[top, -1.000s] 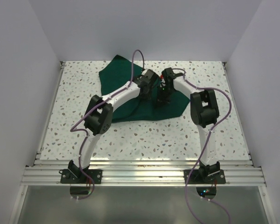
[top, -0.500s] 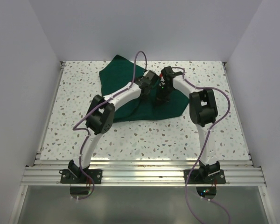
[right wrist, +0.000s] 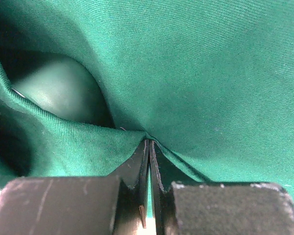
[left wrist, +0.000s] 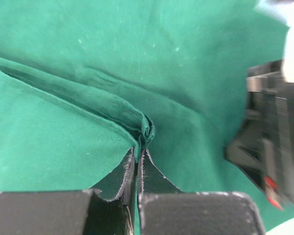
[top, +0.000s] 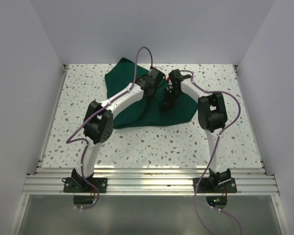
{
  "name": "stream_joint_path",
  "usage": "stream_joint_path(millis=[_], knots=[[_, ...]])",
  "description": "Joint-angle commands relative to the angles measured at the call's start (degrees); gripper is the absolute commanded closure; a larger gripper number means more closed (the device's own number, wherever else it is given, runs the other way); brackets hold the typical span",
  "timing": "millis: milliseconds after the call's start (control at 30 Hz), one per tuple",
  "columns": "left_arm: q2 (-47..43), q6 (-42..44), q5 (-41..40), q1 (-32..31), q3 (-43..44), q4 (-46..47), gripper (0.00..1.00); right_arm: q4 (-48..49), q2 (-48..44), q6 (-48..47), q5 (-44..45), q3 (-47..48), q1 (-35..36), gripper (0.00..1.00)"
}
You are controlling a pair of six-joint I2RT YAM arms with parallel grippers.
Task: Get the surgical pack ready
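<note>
The surgical pack shows as a dark green cloth (top: 132, 93) spread at the back middle of the table. My left gripper (top: 156, 90) is over its middle, shut on a pinched ridge of the cloth (left wrist: 146, 128). My left gripper (left wrist: 138, 152) has the fold squeezed between its fingers. Just to its right, my right gripper (top: 169, 104) is shut on another fold of the same cloth (right wrist: 210, 73). In the right wrist view my right gripper (right wrist: 149, 143) pinches a thin layer, with a pocket of cloth open at the upper left. A smooth, rounded green thing under the cloth shows through the gap between the folds.
White walls (top: 19, 98) close in the speckled table (top: 152, 147) on the left, back and right. An aluminium rail (top: 147, 183) runs along the near edge. Purple cables loop above both arms. The right arm's black wrist (left wrist: 272, 142) sits close beside my left gripper.
My left gripper has gone from open to shut, pinching a fold of the green cloth, and its arm has shifted slightly back. The right gripper has stayed shut on the cloth.
</note>
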Motion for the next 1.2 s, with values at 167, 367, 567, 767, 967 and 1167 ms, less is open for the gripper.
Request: stream_joint_path(millis=[167, 367, 567, 767, 967, 1167], knots=[[-8.8, 0.8, 7.0, 0.1, -1.5, 4.2, 1.0, -0.9, 1.5, -0.5, -0.2, 2.5, 0.1, 0.96], [-7.6, -0.2, 10.9, -0.5, -1.9, 4.4, 1.0, -1.2, 2.2, -0.5, -0.4, 3.5, 0.1, 0.96], [-6.5, -0.5, 12.3, -1.5, -3.2, 4.6, 1.0, -1.5, 2.5, -0.6, -0.4, 4.2, 0.1, 0.96], [-4.5, 0.2, 12.5, -1.6, -2.9, 5.2, 1.0, -1.8, 2.5, -0.7, -0.4, 4.1, 0.0, 0.96], [-0.3, 0.3, 11.2, -1.5, 1.6, 2.2, 0.97, -1.8, 2.7, -0.7, -0.5, 4.0, 0.0, 0.96], [-2.0, -1.0, 11.8, -0.6, 1.0, 1.6, 0.44, -2.0, 2.0, -0.8, 0.1, 3.9, 0.1, 0.96]])
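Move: The cloth flap already pinched in the left fingers is to be laid about 4 cm to that hand's right, 2 cm back and 3 cm lower, just beside the right gripper. The right fingers grip a cloth edge some 7 cm right of the left hand, 3 cm back and 6 cm below it. The cloth's near-left corner lies roughly 16 cm left and 15 cm back. From the right hand, the laying spot is about 4 cm left, 1 cm forward and 3 cm up. The green flap, still pinched by the left hand, is raised about 5 cm, carried in a low arc some 4 cm right and a little back towards the right gripper, then lowered about 6 cm. Only at the bottom do the left fingers open to half width and let go, the wrist having turned roughly 10 degrees on the way. The right hand stays put, keeping its pinch on the cloth edge. ##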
